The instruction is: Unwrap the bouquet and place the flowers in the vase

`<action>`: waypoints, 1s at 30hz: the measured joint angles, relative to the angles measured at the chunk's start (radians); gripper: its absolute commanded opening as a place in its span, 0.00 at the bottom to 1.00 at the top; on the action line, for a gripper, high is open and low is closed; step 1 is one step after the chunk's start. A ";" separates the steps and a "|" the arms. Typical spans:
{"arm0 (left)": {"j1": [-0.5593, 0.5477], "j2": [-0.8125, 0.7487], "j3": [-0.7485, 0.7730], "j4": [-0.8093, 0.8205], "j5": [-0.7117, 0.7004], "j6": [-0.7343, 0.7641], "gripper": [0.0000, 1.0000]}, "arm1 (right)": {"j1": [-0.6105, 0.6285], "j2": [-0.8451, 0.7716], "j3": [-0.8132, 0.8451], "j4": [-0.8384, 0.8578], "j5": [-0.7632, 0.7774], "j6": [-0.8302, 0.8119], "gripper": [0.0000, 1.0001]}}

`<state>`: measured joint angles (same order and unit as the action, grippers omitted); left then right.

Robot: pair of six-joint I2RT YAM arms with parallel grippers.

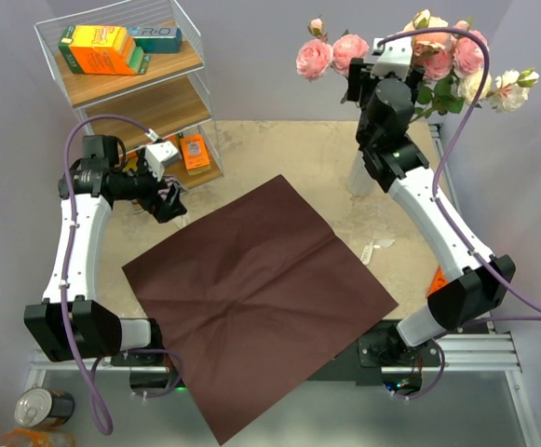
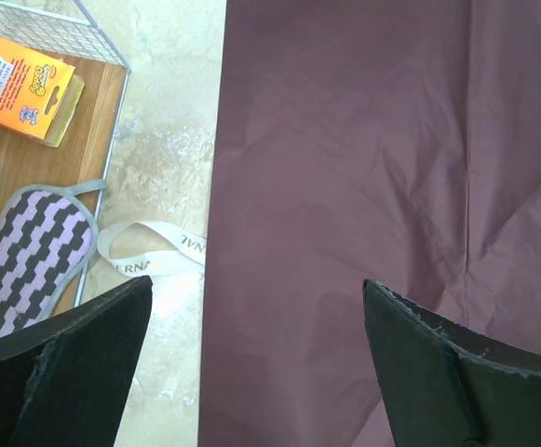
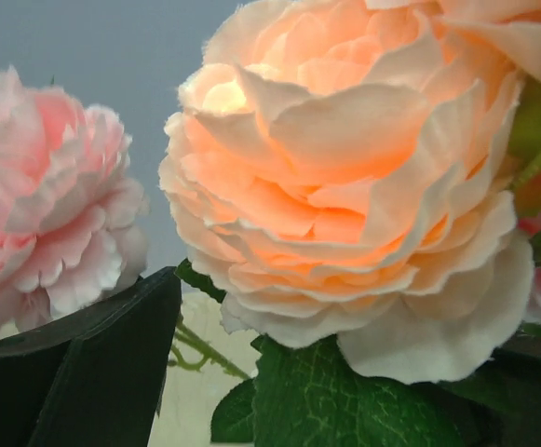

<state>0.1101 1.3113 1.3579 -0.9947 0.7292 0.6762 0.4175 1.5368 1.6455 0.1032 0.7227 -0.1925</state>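
The dark maroon paper (image 1: 261, 289) lies unfolded and flat in the middle of the table, with nothing on it. The flowers (image 1: 419, 56), pink and cream roses, stand upright at the back right, their stems going down into the whitish vase (image 1: 358, 177), which my right arm half hides. My right gripper (image 1: 358, 79) is up among the blooms. In the right wrist view it (image 3: 279, 372) is open, with a peach rose (image 3: 344, 186) and a leaf between its fingers, the right one hidden. My left gripper (image 1: 169, 200) (image 2: 256, 307) hangs open over the paper's left edge (image 2: 344, 186). The cream ribbon (image 2: 149, 251) lies beside it.
A wire shelf (image 1: 130, 84) stands at the back left with orange and green boxes (image 1: 102, 47), an orange packet (image 2: 28, 84) and a striped pouch (image 2: 28, 251). A tin can (image 1: 42, 407) sits off the table at the near left. A small white scrap (image 1: 374, 249) lies by the paper's right corner.
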 measured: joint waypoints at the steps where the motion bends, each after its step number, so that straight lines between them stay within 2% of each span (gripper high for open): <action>1: 0.000 0.000 0.000 -0.002 0.000 0.000 0.99 | 0.000 -0.002 0.000 -0.026 -0.009 0.013 0.86; 7: 0.000 -0.008 0.000 -0.014 0.000 0.001 0.99 | 0.000 -0.012 -0.053 -0.212 -0.118 0.099 0.86; 14: 0.000 -0.020 0.000 -0.019 0.001 0.002 0.99 | 0.000 -0.038 -0.150 -0.328 -0.195 0.186 0.87; 18: 0.000 -0.021 0.000 -0.019 0.004 0.001 0.99 | 0.000 -0.091 -0.237 -0.350 -0.221 0.235 0.86; 26: 0.000 -0.021 0.000 -0.020 0.019 -0.002 0.99 | 0.000 -0.243 -0.518 -0.326 -0.224 0.314 0.84; 30: 0.000 -0.021 0.000 -0.020 0.026 -0.002 0.99 | 0.015 -0.275 -0.563 -0.318 -0.235 0.327 0.91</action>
<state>0.1104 1.2900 1.3582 -1.0149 0.7547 0.6746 0.4328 1.2613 1.0821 -0.2146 0.4873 0.1345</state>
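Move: Just beyond and below the empty, open right hand stands the vase, roughly 6 cm ahead, 4 cm to the right, its middle some 34 cm lower. The nearest peach rose hangs right in front of the fingers, about 2 cm ahead, 4 cm right and 4 cm up; a pink rose sits some 5 cm ahead, 7 cm left and 2 cm up. For the left hand the vase lies about 16 cm ahead, 40 cm right and 13 cm down. Sinking away from the peach rose it was beside, the right hand drops about 21 cm, at first nearly straight down with a slight drift left, then also drawing back some 8 cm on the robot's side of the vase. The wrist tips down nearly 30 degrees and swings a little counter-clockwise, so that the open, empty fingers face the vase. ##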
